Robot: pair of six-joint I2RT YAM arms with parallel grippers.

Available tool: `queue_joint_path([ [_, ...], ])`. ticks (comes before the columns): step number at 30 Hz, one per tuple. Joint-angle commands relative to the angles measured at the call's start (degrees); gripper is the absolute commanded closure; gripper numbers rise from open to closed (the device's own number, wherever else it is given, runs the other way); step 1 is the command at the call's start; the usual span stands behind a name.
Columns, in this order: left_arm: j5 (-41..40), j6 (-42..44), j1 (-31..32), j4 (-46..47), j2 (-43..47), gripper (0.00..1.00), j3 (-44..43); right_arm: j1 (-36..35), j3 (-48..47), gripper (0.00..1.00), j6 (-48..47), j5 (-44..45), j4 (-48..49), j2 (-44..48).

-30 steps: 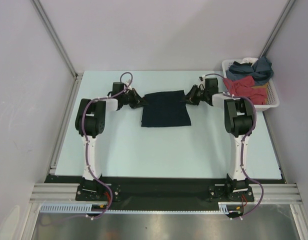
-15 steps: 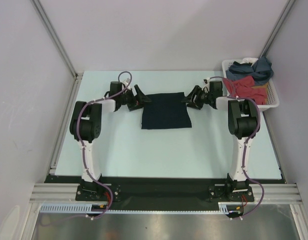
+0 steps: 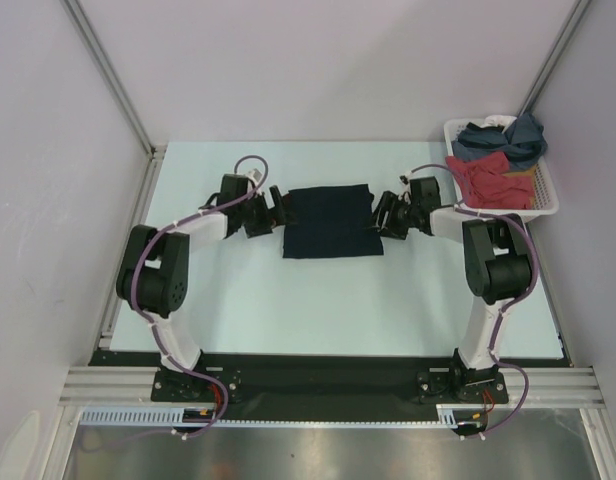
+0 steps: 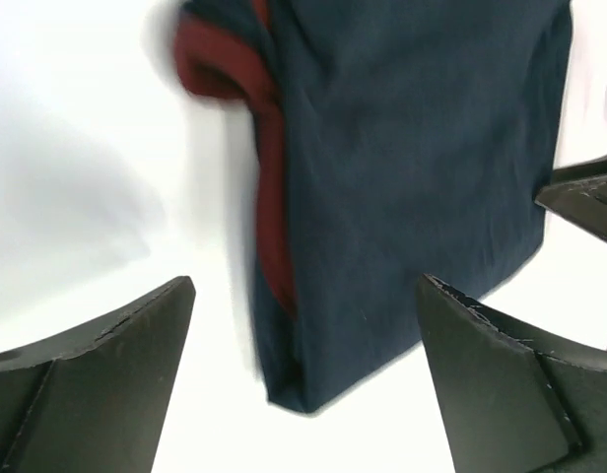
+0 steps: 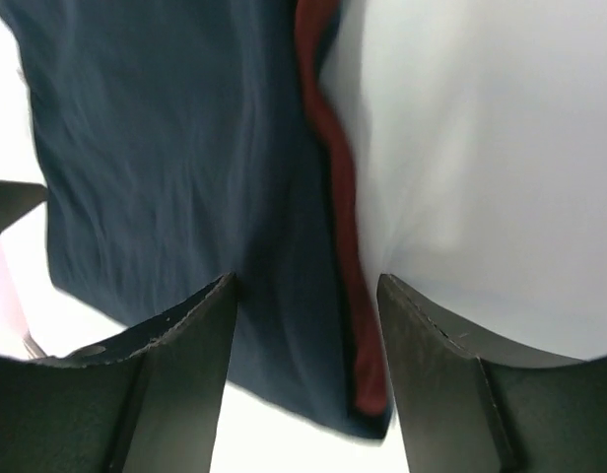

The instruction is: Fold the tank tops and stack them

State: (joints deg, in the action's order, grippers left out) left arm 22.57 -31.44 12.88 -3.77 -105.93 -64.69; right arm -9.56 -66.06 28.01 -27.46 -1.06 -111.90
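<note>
The navy tank top (image 3: 330,222) lies folded into a flat rectangle on the middle of the table. Its reddish trim shows in both wrist views. My left gripper (image 3: 277,209) is low at its left edge and open. In the left wrist view its fingers (image 4: 106,345) stand wide apart, with a corner of the navy tank top (image 4: 412,148) between them. My right gripper (image 3: 382,216) is at the right edge, open. There the trimmed edge of the navy tank top (image 5: 185,148) lies loose between the fingers (image 5: 432,335). A slate-blue tank top (image 3: 510,136) lies crumpled in the basket.
A white basket (image 3: 548,190) stands at the back right corner of the table, and a red garment (image 3: 483,178) lies in it beside the slate-blue cloth. Grey walls and metal posts close in the table on the left, back and right.
Both grippers have opened and let go of the navy top's far corners. They have drawn back toward me along its side edges as the arms swung outward. The cloth stays flat.
</note>
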Motion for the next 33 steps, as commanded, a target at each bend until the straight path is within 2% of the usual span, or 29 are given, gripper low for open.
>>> queue_joint_path([
  [1,-4.11,0.95,3.46,0.08,4.58,0.04,4.64,-0.90,3.47,0.36,-2.44,4.52,-1.84,4.14],
  [6,-5.69,0.07,6.71,0.96,4.59,0.09,7.46,-1.42,6.47,0.39,-2.08,4.96,-1.75,7.04],
  [9,-6.39,-0.37,6.80,0.69,4.07,0.20,8.52,-1.60,8.66,0.44,-1.82,4.88,-1.67,8.09],
  [10,-6.74,-0.29,6.80,0.78,4.33,0.26,9.39,-1.60,9.28,0.44,-1.64,4.88,-1.58,8.27],
  [12,-7.18,-0.55,6.80,1.83,4.76,0.30,10.80,-1.51,11.47,0.46,-1.47,4.61,-0.44,9.15],
  [13,-7.27,-0.64,6.80,2.45,5.20,0.41,12.20,-1.42,12.18,0.49,-1.38,4.61,0.17,9.15],
  [14,-7.54,-0.55,6.80,2.71,5.21,0.47,12.56,-1.25,12.79,0.59,-1.29,4.52,0.53,9.15],
  [15,-7.97,-0.55,6.80,2.72,5.12,0.52,12.74,-0.64,13.41,0.64,-0.77,4.35,0.53,8.98],
  [16,-8.15,-0.55,6.80,2.63,4.60,0.61,12.74,-0.37,13.76,0.69,-0.50,3.13,2.62,8.54],
  [18,-8.33,-0.38,6.80,2.72,3.98,0.75,12.66,0.50,14.47,0.84,-0.06,1.63,3.26,8.45],
  [19,-8.42,-0.46,6.80,2.54,3.37,0.93,12.39,0.60,14.47,0.90,0.29,1.28,3.26,8.62],
  [20,-8.59,-0.46,6.80,2.28,3.36,1.00,12.30,0.60,14.47,0.99,0.29,1.62,2.82,8.89],
  [29,-9.12,-0.11,7.85,0.52,6.26,1.00,15.90,2.79,18.51,1.00,2.05,5.32,-1.57,14.86],
  [33,-10.70,-1.07,13.30,0.00,6.70,1.00,16.61,3.06,20.53,1.00,1.96,7.85,-4.20,19.33],
])
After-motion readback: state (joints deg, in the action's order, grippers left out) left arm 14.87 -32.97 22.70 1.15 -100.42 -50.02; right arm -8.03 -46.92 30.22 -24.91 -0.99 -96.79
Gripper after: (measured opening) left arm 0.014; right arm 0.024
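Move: The left hand goes for the near left corner of the folded tank top, about 7 cm back, 2 cm to its right and 5 cm below; that side's far corner, with its red trim, lies 10 cm ahead and 3 cm right. The right hand goes for the near right corner, 7 cm back, 1 cm right and 3 cm below; the far corner there is 13 cm ahead and 3 cm left. Both hands pinch the near corners of the folded tank top, left fingers at the left corner and right at the right, after drawing back some 6 cm with open fingers, the left sinking about 4 cm and the right about 2 cm. Once shut, they drag the cloth about 2 cm back and slightly to the right, the right hand lifting a little. ##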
